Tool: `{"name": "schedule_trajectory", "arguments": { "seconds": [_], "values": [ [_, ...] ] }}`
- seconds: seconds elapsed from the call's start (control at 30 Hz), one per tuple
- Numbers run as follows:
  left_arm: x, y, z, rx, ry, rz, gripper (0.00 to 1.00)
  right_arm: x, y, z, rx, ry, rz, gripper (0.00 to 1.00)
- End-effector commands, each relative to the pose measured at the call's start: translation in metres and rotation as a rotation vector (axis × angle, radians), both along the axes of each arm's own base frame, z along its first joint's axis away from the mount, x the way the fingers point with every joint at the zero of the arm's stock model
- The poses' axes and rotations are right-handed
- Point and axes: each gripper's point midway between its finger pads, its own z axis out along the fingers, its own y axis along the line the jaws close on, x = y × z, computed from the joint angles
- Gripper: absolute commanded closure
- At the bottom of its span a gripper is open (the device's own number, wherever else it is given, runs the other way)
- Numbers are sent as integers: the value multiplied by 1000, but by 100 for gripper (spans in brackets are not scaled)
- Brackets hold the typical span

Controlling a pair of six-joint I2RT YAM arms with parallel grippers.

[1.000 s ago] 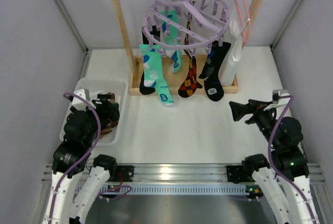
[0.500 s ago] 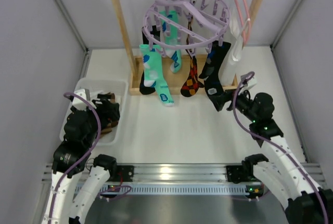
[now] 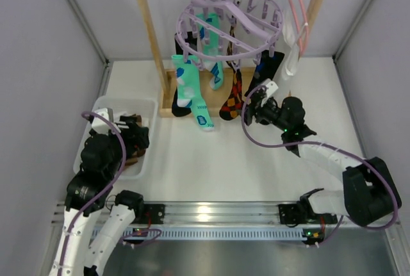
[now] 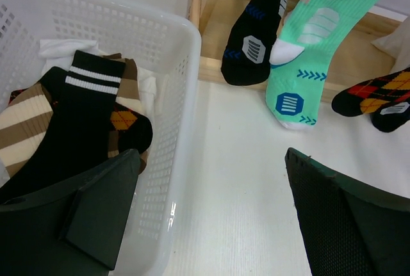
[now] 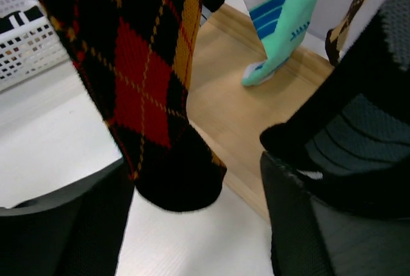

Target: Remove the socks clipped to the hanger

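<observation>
The lilac round hanger hangs from a wooden rail with socks clipped under it: a mint-green one, a teal one, an orange-red argyle one and a black one. My right gripper is at the bottom of the argyle and black socks. In the right wrist view the argyle sock's toe hangs between the open jaws of my right gripper, and the black sock lies against the right finger. My left gripper stays open over the basket rim, holding nothing.
A white basket at the left holds a black striped sock and a brown-tan one. The wooden rack's base sits under the socks. A thin pink hanger carries a white garment at the right.
My right arm has swung from the right side forward and left to the hanging socks, its jaws now around the argyle toe. The left arm has not moved.
</observation>
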Motion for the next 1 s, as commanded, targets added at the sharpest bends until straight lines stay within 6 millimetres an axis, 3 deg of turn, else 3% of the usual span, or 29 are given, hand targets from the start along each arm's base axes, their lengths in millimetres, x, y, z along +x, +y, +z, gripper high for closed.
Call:
{"name": "schedule_trajectory", "arguments": {
  "seconds": [0.0, 0.03, 0.1, 0.13, 0.27, 0.37, 0.4, 0.43, 0.47, 0.5, 0.57, 0.7, 0.73, 0.83, 0.87, 0.97],
  "values": [
    [7, -8, 8, -1, -28, -42, 2, 13, 26, 48, 69, -220, 52, 30],
    [8, -10, 9, 1, -25, -48, 1, 14, 29, 47, 70, -229, 58, 36],
    [9, -12, 11, 0, -21, -58, 1, 13, 36, 41, 73, -225, 59, 71],
    [10, -14, 14, -3, -22, -66, 2, 12, 40, 46, 99, -241, 57, 80],
    [12, -30, 33, -77, -33, -124, 1, -10, 52, 50, 163, -276, 52, 100],
    [14, -50, 60, -144, -57, -214, 2, -24, 57, 62, 228, -294, 16, 100],
    [20, -55, 62, -154, -39, -225, 1, -24, 52, 58, 240, -278, -38, 100],
    [21, -60, 80, -178, -63, -249, 2, -29, 54, 59, 252, -276, -52, 100],
    [22, -70, 86, -197, -59, -293, 1, -41, 62, 64, 272, -280, -40, 100],
    [27, -76, 93, -214, -64, -315, 2, -39, 55, 61, 273, -270, -114, 100],
    [42, -88, 102, -246, -49, -344, 1, -54, 64, 61, 290, -259, -148, 100],
    [65, -96, 128, -190, -88, -255, 1, -72, 78, 57, 257, -242, -200, 100],
    [58, -119, 134, -158, -98, -313, 1, -80, 88, 51, 245, -226, -181, 100],
    [67, -134, 154, -46, -148, -239, 1, -88, 103, 48, 226, -211, -163, 100],
    [53, -160, 159, -22, -160, -304, 1, -87, 106, 48, 221, -208, -174, 100],
    [47, -197, 177, 72, -201, -311, 1, -93, 113, 48, 211, -207, -184, 100]
  ]
}}
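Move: The foot of the hanging argyle sock is just off the right fingertips: about 2 cm ahead, 5 cm left and 2 cm higher. The black sock hangs some 4 cm ahead and 4 cm right of the right hand, the front green sock about 16 cm to its left. From the left hand, the argyle sock's clipped top is roughly 13 cm ahead, 28 cm right and 18 cm up, with that green sock 13 cm ahead and 16 cm right. Ease the right gripper left onto the argyle sock's foot, close it to pinch the cloth, then keep the grip and draw the foot left and back towards the base, about 10 cm back. Meanwhile sweep the open left gripper some 20 cm right and 14 cm up towards the sock's clipped top, swinging its fingers about 25 degrees clockwise. ##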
